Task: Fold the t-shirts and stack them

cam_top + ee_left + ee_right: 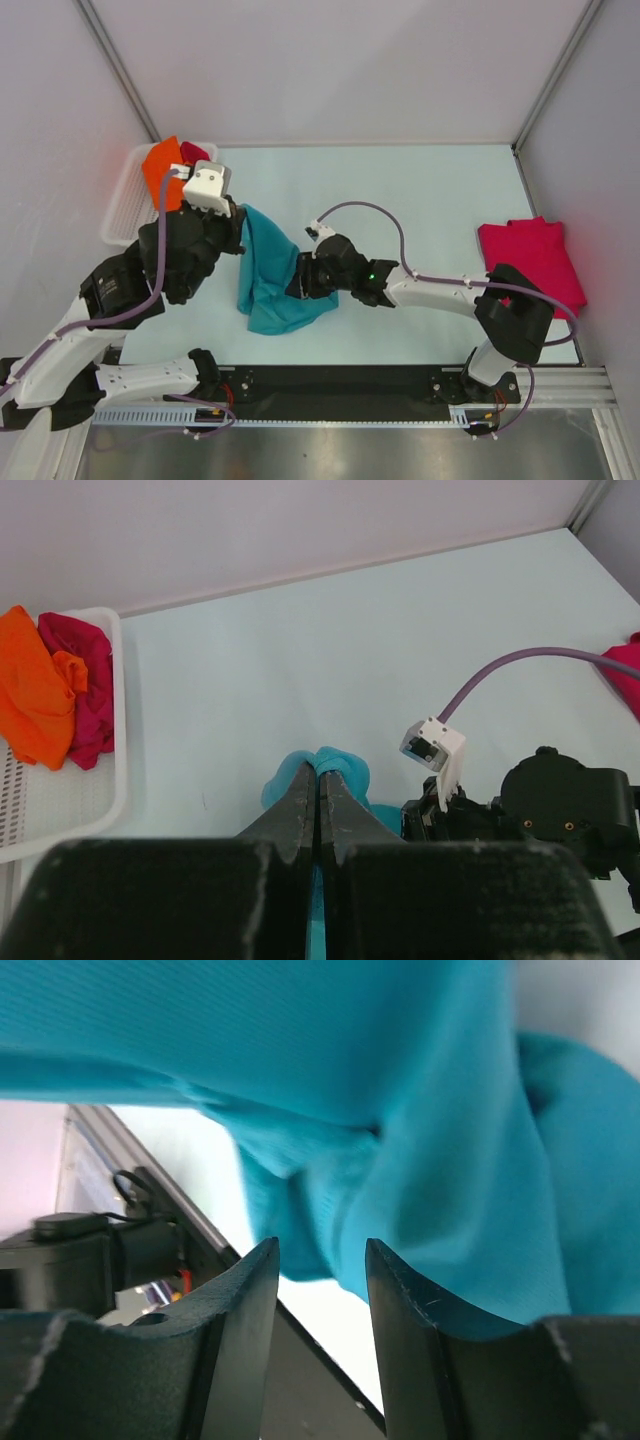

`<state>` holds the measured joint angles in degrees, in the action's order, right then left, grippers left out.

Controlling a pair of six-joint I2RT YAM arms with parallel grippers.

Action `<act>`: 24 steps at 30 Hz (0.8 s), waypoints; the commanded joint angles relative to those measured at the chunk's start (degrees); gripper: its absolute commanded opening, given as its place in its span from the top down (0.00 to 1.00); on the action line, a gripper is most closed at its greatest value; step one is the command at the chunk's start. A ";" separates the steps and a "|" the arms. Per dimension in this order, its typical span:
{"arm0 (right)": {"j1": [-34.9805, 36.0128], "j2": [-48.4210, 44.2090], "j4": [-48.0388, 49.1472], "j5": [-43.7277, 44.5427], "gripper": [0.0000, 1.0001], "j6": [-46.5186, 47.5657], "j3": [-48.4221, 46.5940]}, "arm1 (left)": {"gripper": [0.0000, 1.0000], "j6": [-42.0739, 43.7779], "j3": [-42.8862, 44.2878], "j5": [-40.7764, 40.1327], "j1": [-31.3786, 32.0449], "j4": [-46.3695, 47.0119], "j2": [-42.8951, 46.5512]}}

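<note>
My left gripper (239, 214) (318, 771) is shut on a bunched fold of the teal t-shirt (272, 278) (347, 756), which hangs from it and trails down onto the table. The right gripper (298, 277) (322, 1246) stands open at the shirt's right side; teal cloth (400, 1110) fills the view just past its fingertips, with none between them. A crimson-pink t-shirt (531, 256) lies folded at the table's right edge. An orange t-shirt (160, 170) (32, 695) and another crimson-pink one (194, 152) (86, 680) lie crumpled in the basket.
The white slatted basket (121, 212) (118, 742) stands at the far left of the table. A black rail (340, 383) runs along the near edge by the arm bases. Grey walls enclose the table on three sides.
</note>
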<state>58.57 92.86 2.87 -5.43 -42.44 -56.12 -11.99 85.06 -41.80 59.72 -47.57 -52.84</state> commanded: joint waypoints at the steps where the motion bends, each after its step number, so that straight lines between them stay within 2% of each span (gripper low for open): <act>1: 0.23 0.65 1.87 1.13 0.55 2.88 -5.14 | 1.00 -0.23 0.28 0.05 -0.92 0.46 -0.07; 11: 2.60 5.31 3.54 -1.69 0.57 0.60 -6.99 | 1.00 0.30 -0.24 1.46 -3.21 1.25 -0.69; 24: 6.82 5.75 0.73 -1.07 0.58 -0.36 -8.83 | 1.00 0.56 -1.82 3.39 -5.41 3.10 -0.51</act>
<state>64.82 99.18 3.68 -6.81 -42.00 -63.13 -11.94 83.59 -39.70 55.22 -47.35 -53.63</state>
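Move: The left hand holds the teal t-shirt's bunched top high up; the shirt's lower left edge, the part the open right hand seems bound for, lies about 9 cm to the right hand's left, 4 cm back and 8 cm down. The held top is some 7 cm left of the right hand, 1 cm ahead and 29 cm above. The white basket stands roughly 34 cm left and 22 cm ahead of the right hand. From the left hand that lower edge is about 2 cm left, 5 cm back and 38 cm below. The right hand, empty and just under half open, works low across the hanging teal shirt towards its lower left edge: it first hops up nearly 3 cm while easing left and a little forward, then sinks again and draws back towards the base, still going left, ending about 5 cm left and 3.5 cm back at nearly its old height, turned some 10 degrees counter-clockwise. The left hand keeps its shut grip on the shirt's top and barely shifts, easing a centimetre or so forward and down, while the right fingers don't close and any touch on the cloth can't be made out. ##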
